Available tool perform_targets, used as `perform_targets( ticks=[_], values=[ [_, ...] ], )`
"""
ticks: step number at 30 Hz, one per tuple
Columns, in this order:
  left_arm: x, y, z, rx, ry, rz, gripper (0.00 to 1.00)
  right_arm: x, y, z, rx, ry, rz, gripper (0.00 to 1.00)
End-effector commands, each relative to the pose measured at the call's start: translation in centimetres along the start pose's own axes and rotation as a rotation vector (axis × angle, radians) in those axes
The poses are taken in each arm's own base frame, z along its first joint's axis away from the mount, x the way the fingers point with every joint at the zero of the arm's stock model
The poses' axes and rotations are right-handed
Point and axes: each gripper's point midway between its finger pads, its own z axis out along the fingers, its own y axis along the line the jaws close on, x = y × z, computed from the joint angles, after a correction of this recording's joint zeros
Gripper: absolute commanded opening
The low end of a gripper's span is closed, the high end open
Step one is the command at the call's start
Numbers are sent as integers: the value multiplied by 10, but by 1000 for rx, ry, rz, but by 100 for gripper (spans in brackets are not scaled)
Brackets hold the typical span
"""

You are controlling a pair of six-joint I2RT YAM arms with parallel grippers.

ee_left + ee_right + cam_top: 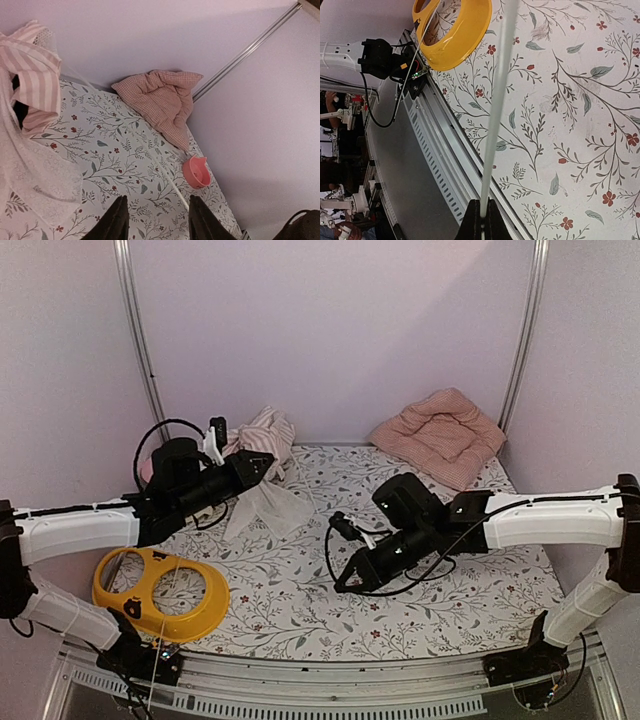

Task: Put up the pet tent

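The pet tent [262, 440] lies crumpled at the back left, pink-and-white striped fabric [35, 75] with white mesh [30, 170] spilling forward onto the table. My left gripper [268, 468] hovers right beside this heap. In the left wrist view it [157, 200] is open, with nothing between its fingers. A thin white pole [172, 185] runs above the table beyond them. My right gripper [343, 585] sits mid-table, pointing toward the near edge. In the right wrist view it [481, 202] is shut on a thin white pole [495, 115], which runs away from the jaws.
A pink checked cushion [440, 435] leans in the back right corner. A small pink bowl [196, 171] sits near it by the wall. A yellow double bowl [160, 590] stands at the front left, close to the table's metal front rail [440, 165].
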Motion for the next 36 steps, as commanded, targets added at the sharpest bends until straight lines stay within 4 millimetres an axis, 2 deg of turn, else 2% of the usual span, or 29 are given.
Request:
perform_targets(
  ticks=[1,3,6,11,13,14,16,19,22,28,36],
  values=[
    [-2,53,-19,-202,-46,67,42,-27,14,-3,-11,-51,-68,0],
    [-1,76,-24,-269,-59,65,40,-31,18,-5,-16,-57,-72,0],
    [2,108,-18,-351,-43,125,39,-35,21,-5,-19,-53,-79,0],
    [2,134,7,-354,-38,284,41,-41,26,-8,-20,-55,-84,0],
    [-1,139,18,-341,-37,349,42,-38,22,-7,-8,-41,-82,0],
    [-1,143,23,-343,-34,386,43,-47,30,-11,-19,-60,-95,0],
    [-1,148,31,-349,-40,458,46,-49,33,-12,-24,-64,-99,0],
    [-1,143,43,-280,-79,591,45,-52,35,-12,-28,-65,-104,0],
    [-1,142,45,-235,-145,693,44,-54,35,-11,-28,-66,-110,0],
    [-15,153,66,-190,-129,730,41,-57,38,-15,-28,-76,-118,0],
    [-14,167,91,-166,-35,767,39,-63,38,-22,-27,-93,-120,0]
  ],
)
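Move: The striped tent stands about 20 cm ahead of the left hand and some 5 cm to its left, its middle roughly 13 cm lower. Its white lace panel spreads on the table about 10 cm ahead of that hand, neither left nor right, some 25 cm below; the pink plate lies about 26 cm ahead and 22 cm to the left, also at table level. From the right hand, still gripping the white pole, the tent is about 40 cm ahead, 24 cm left and slightly lower. Swing the empty left gripper down about 14 cm, and left, then push forward some 13 cm in all towards the tent's striped flap, easing up a little at the end. Roll the left side of the hand up about 35 degrees and lift the fingertips, leaving the fingers part open. Keep the right gripper shut on the pole and raise it about 4 cm, drifting slightly left. ##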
